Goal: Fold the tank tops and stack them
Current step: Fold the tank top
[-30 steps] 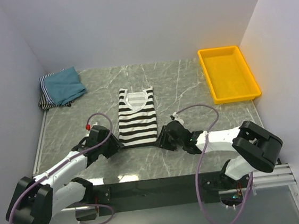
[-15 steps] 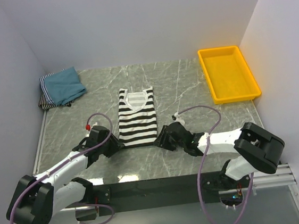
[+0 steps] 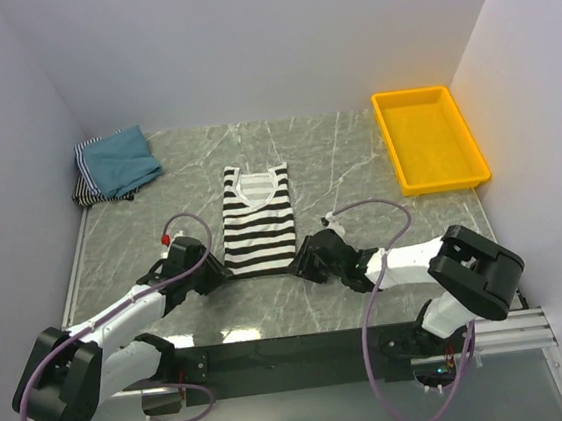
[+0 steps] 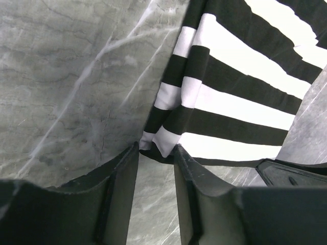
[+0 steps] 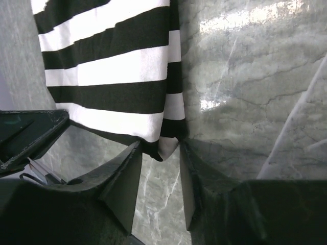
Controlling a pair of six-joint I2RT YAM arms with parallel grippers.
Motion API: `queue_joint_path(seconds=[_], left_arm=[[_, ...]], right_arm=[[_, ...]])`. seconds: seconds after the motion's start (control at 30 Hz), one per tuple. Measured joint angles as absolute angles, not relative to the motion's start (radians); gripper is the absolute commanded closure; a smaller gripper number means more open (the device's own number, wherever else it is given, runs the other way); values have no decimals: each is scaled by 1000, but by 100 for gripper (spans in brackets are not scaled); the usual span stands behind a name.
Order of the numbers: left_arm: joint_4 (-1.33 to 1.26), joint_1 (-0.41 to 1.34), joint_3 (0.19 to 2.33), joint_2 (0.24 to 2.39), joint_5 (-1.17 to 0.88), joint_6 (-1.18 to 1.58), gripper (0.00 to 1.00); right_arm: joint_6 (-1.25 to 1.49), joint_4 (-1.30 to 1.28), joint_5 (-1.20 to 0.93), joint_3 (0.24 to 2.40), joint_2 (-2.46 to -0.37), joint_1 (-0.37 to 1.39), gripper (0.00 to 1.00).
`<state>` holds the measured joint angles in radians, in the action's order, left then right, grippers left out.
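Observation:
The black-and-white striped tank top (image 3: 258, 223) lies flat mid-table, neckline away from me. My left gripper (image 3: 219, 273) is low at its near left corner. In the left wrist view that corner (image 4: 162, 145) sits between the tips of the gripper (image 4: 156, 148), whose jaws stand apart over bare table. My right gripper (image 3: 302, 266) is at the near right corner. In the right wrist view it (image 5: 159, 145) is open, with the hem corner (image 5: 166, 145) just inside the fingertips. A teal-blue tank top (image 3: 120, 159) lies folded on a finely striped one (image 3: 85, 191) at the far left.
A yellow tray (image 3: 430, 145) stands at the far right by the right wall. White walls close in the left, back and right sides. The black rail with the arm bases (image 3: 306, 349) runs along the near edge.
The left jaws have narrowed round the hem corner. The right gripper has crept slightly left toward the shirt's near right corner. The shirt itself has not moved.

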<state>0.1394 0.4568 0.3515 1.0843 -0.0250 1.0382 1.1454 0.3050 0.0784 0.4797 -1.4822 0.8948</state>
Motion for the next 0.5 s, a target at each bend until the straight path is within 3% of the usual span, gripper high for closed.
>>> queue_joint_path(seconds=[0.03, 0.1, 0.17, 0.23, 0.37, 0.5], left_arm=[[137, 457, 350, 1085, -25, 1038, 61], [132, 457, 346, 1085, -25, 1038, 65], [126, 457, 344, 1090, -25, 1038, 69], [119, 457, 344, 1097, -26, 1037, 73], [114, 457, 342, 1108, -29, 1037, 99], [118, 457, 343, 1103, -34, 1035, 99]], right_arm=[[1145, 295, 79, 487, -1489, 896, 63], [1142, 285, 79, 500, -1503, 899, 80], [1143, 271, 79, 509, -1520, 902, 87], [1144, 265, 83, 513, -1524, 905, 90], [1143, 250, 89, 518, -1522, 908, 100], [1129, 223, 89, 522, -1510, 913, 100]])
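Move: The tank top's near left corner lies right between the left hand's half-open fingers, about 1 cm below the hand point. Its near right corner sits the same way under the right hand, some 15 cm to the right of the left hand and level with it. The neckline is roughly 25 cm ahead of the left hand and 8 cm to its right; the folded stack is about 34 cm ahead and 26 cm to its left. Both hands shut their half-open fingers on the near corners of the folded striped tank top, the right gripper closing a little sooner than the left, so that each hand pinches its corner of the hem low over the table. The right hand sinks about 1 cm onto its corner as it closes, then eases back towards the base by some half a centimetre with a roll of roughly 5 degrees, while the left goes down only about half a centimetre without turning. ##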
